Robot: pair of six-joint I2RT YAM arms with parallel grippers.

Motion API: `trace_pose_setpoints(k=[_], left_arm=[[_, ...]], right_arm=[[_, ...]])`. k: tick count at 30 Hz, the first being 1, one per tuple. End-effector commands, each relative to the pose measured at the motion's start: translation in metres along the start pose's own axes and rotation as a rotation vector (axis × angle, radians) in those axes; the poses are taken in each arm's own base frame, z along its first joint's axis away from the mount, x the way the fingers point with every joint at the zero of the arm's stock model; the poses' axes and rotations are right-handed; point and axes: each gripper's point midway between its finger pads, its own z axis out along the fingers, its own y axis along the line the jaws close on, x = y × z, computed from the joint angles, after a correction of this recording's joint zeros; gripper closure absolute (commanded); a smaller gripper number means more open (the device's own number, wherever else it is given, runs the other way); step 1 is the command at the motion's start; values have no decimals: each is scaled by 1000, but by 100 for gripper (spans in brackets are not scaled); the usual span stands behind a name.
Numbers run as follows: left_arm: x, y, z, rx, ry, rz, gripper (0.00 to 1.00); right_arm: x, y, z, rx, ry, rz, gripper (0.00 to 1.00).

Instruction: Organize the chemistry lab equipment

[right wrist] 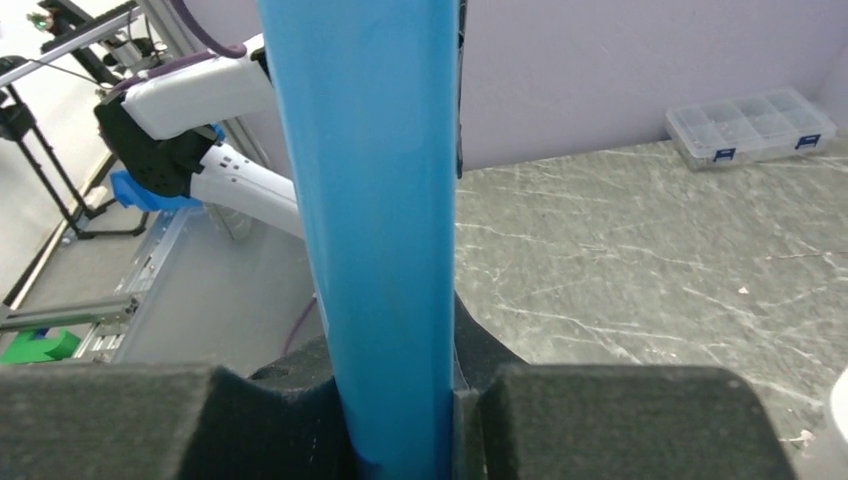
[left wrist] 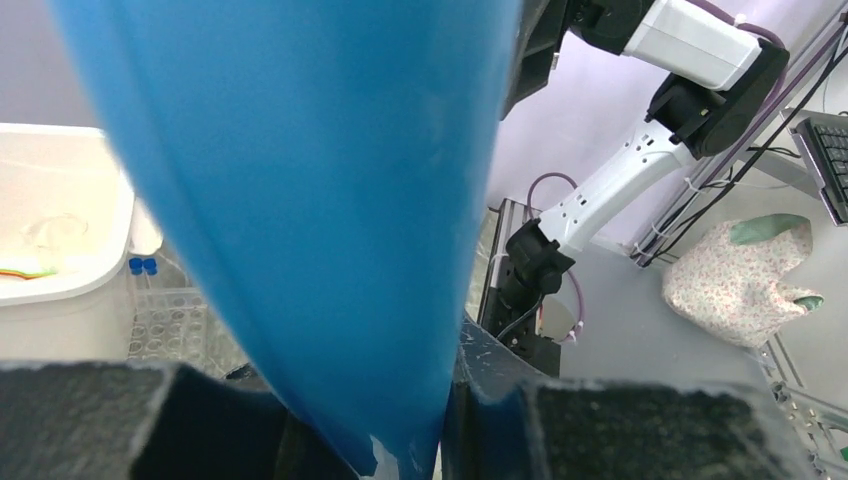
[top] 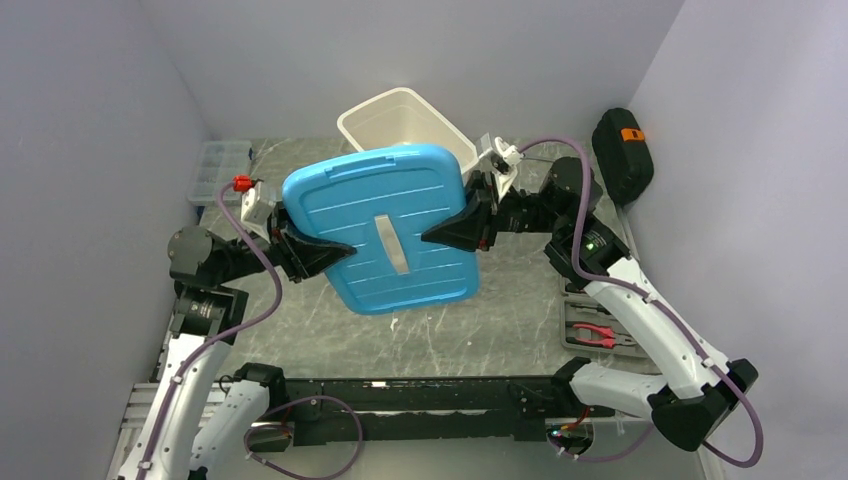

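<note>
A large blue lid [top: 385, 225] hangs tilted above the table, held between both arms. My left gripper [top: 318, 252] is shut on its left edge, and my right gripper [top: 450, 228] is shut on its right edge. In the left wrist view the blue lid [left wrist: 320, 180] fills the middle and runs down between the jaws of the left gripper [left wrist: 400, 440]. Beside it stand blue-capped vials [left wrist: 142, 266] and a clear tube rack [left wrist: 175, 325]. In the right wrist view the lid [right wrist: 370, 200] stands edge-on in the right gripper [right wrist: 400, 420]. A red cable plug shows on the left wrist's camera.
An open white bin [top: 400, 115] stands behind the lid, its wall [left wrist: 60, 290] near the vials. A clear organizer box [top: 218, 165] sits at the back left and a black case [top: 620, 150] at the back right. Red-handled pliers [top: 600, 335] lie in a tray on the right.
</note>
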Motion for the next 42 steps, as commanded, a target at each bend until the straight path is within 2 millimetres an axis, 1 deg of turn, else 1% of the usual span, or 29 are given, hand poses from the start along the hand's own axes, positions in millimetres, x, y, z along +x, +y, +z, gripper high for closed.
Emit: trace_pose_setpoints(k=[1, 3, 5, 7, 8, 9, 10, 14, 19, 21, 23, 26, 28, 29, 30, 32, 34, 37, 42], left_arm=[[-6, -5, 0, 29, -19, 52, 100], [-7, -8, 0, 42, -25, 64, 100], [-10, -8, -1, 36, -44, 71, 100], [-14, -8, -1, 20, -71, 71, 100], [-16, -8, -1, 10, -79, 70, 100], [-18, -8, -1, 3, -85, 70, 100], [-20, -9, -1, 1, -90, 70, 100], [-26, -9, -1, -10, -119, 39, 100], [-29, -13, 0, 25, -155, 19, 100], [-29, -14, 0, 27, -157, 22, 100], [-31, -15, -1, 17, -167, 34, 100], [-40, -15, -3, -6, -208, 58, 100], [-47, -16, -3, -10, -237, 68, 100], [-50, -16, -3, -12, -250, 69, 100], [-54, -15, -3, -17, -265, 67, 100], [-60, -16, -3, -13, -294, 67, 100], [-65, -16, -3, -10, -330, 58, 100], [-73, -15, -4, -16, -372, 67, 100], [-78, -12, -4, -34, -385, 68, 100]], right_arm=[[-12, -26, 0, 136, -36, -70, 72], [-7, -39, -3, 191, -37, -63, 53], [-3, -48, -6, 232, -43, -55, 36], [2, -52, -9, 244, -47, -43, 21], [3, -52, -9, 235, -54, -47, 16], [5, -52, -9, 230, -53, -44, 4], [7, -53, -9, 228, -51, -42, 1], [16, -61, -11, 270, -40, -39, 0], [29, -70, -10, 283, -36, -28, 1], [33, -79, -10, 316, -39, -14, 1], [34, -96, -18, 423, -56, -2, 0], [30, -104, -32, 494, -118, 23, 0], [27, -103, -39, 493, -172, 39, 0], [22, -101, -40, 478, -208, 39, 0], [21, -97, -40, 449, -228, 43, 0], [22, -89, -37, 396, -259, 66, 0], [28, -85, -34, 356, -276, 91, 0], [32, -84, -34, 343, -301, 113, 0], [32, -78, -33, 293, -344, 142, 2]])
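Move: The blue lid is between both hands, its middle about 3 cm ahead and 6 cm right of the left hand, 1 cm ahead and 8 cm left of the right, roughly level. The white box for it stands some 27 cm ahead and 10 cm right of the left hand, 27 cm ahead and 5 cm left of the right, its middle some 27 cm below. The clear well plate lies roughly 18 cm ahead, 12 cm right and 37 cm below the left hand. Right hand lets go, going 8 cm forward and down; left keeps the lid, raising it about 5 cm. ##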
